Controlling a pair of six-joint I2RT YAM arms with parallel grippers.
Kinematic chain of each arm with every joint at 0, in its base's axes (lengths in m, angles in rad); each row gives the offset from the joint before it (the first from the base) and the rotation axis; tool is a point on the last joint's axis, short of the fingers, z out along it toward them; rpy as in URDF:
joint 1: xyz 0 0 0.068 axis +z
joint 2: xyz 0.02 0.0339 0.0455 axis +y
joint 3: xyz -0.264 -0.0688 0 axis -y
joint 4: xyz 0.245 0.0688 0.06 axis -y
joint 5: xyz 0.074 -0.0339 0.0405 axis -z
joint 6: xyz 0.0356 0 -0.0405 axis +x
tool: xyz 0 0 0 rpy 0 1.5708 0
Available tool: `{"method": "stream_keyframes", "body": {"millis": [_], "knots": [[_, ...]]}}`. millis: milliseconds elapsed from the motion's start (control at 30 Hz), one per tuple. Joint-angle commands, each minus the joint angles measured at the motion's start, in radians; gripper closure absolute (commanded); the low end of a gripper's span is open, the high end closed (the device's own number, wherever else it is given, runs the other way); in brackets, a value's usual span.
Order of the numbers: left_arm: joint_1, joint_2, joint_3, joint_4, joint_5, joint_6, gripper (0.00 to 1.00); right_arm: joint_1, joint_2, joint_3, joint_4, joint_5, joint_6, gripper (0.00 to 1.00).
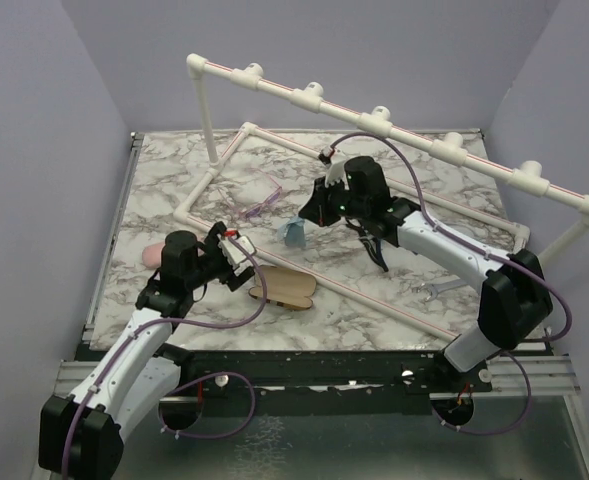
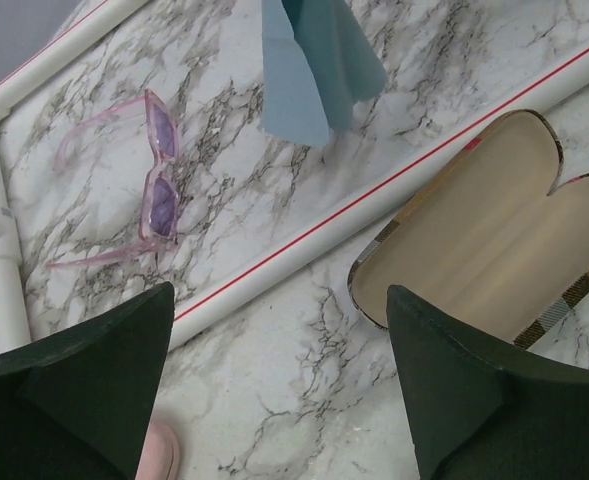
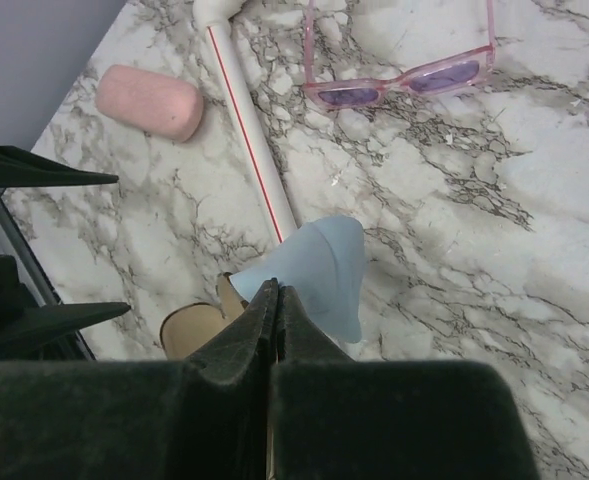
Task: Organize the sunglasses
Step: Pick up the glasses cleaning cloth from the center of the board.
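Note:
The pink-framed sunglasses [image 1: 262, 196] [image 2: 159, 180] [image 3: 404, 80] lie unfolded on the marble table, beyond the low white pipe [image 2: 374, 195]. My right gripper [image 1: 307, 215] [image 3: 277, 288] is shut on a pale blue cloth [image 1: 294, 231] [image 3: 319, 270] [image 2: 314, 65], which hangs from it above the table to the right of the sunglasses. My left gripper [image 1: 236, 250] [image 2: 279, 292] is open with nothing between its fingers. It hovers over bare marble just left of an open plaid case [image 1: 284, 286] [image 2: 484, 230] with a tan lining.
A closed pink case [image 1: 154, 254] [image 3: 149, 100] lies at the table's left, close under my left gripper. A white pipe frame [image 1: 374, 122] with a raised rail spans the back and right. A metal wrench [image 1: 444, 288] lies near my right arm.

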Motion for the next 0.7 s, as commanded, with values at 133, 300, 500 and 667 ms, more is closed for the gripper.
{"method": "stream_keyframes", "body": {"millis": [133,300,500,667], "knots": [[-0.006,0.189,0.037,-0.018,0.053,0.004,0.13,-0.005,-0.141,0.009,-0.083,-0.014,0.026,0.99],[-0.045,0.39,0.211,-0.222,0.074,0.121,0.11,-0.005,-0.225,-0.049,-0.124,0.015,-0.001,1.0],[-0.102,0.543,0.305,-0.298,0.044,0.213,0.15,-0.005,-0.316,-0.115,-0.144,0.04,-0.029,0.99],[-0.141,0.563,0.273,-0.363,0.049,0.396,0.21,-0.005,-0.367,-0.157,-0.149,0.066,-0.044,0.99]]}}
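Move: The open case lies about 4 cm back and 9 cm to the right of the empty left hand, some 13 cm below it. From the right hand, which already holds the blue cloth, the case is about 12 cm back, 5 cm to the left and 17 cm down. The pink sunglasses lie roughly 11 cm ahead and 12 cm left of the right hand, and the pliers about 17 cm to its right and nearly level with it, both near table height. The left hand drops about 8 cm and eases some 4 cm to its right towards the near-left end of the open case, fingers staying wide while the wrist tips down by nearly 20 degrees and swings a little clockwise, with no touch on the case to be seen. Meanwhile the right hand, still shut on the cloth so that it hangs below the fingertips, rises about 6 cm before sinking back a little, and draws about 5 cm back and 5 cm to the right, away from the sunglasses and towards the pliers' side, its attitude nearly unchanged. ##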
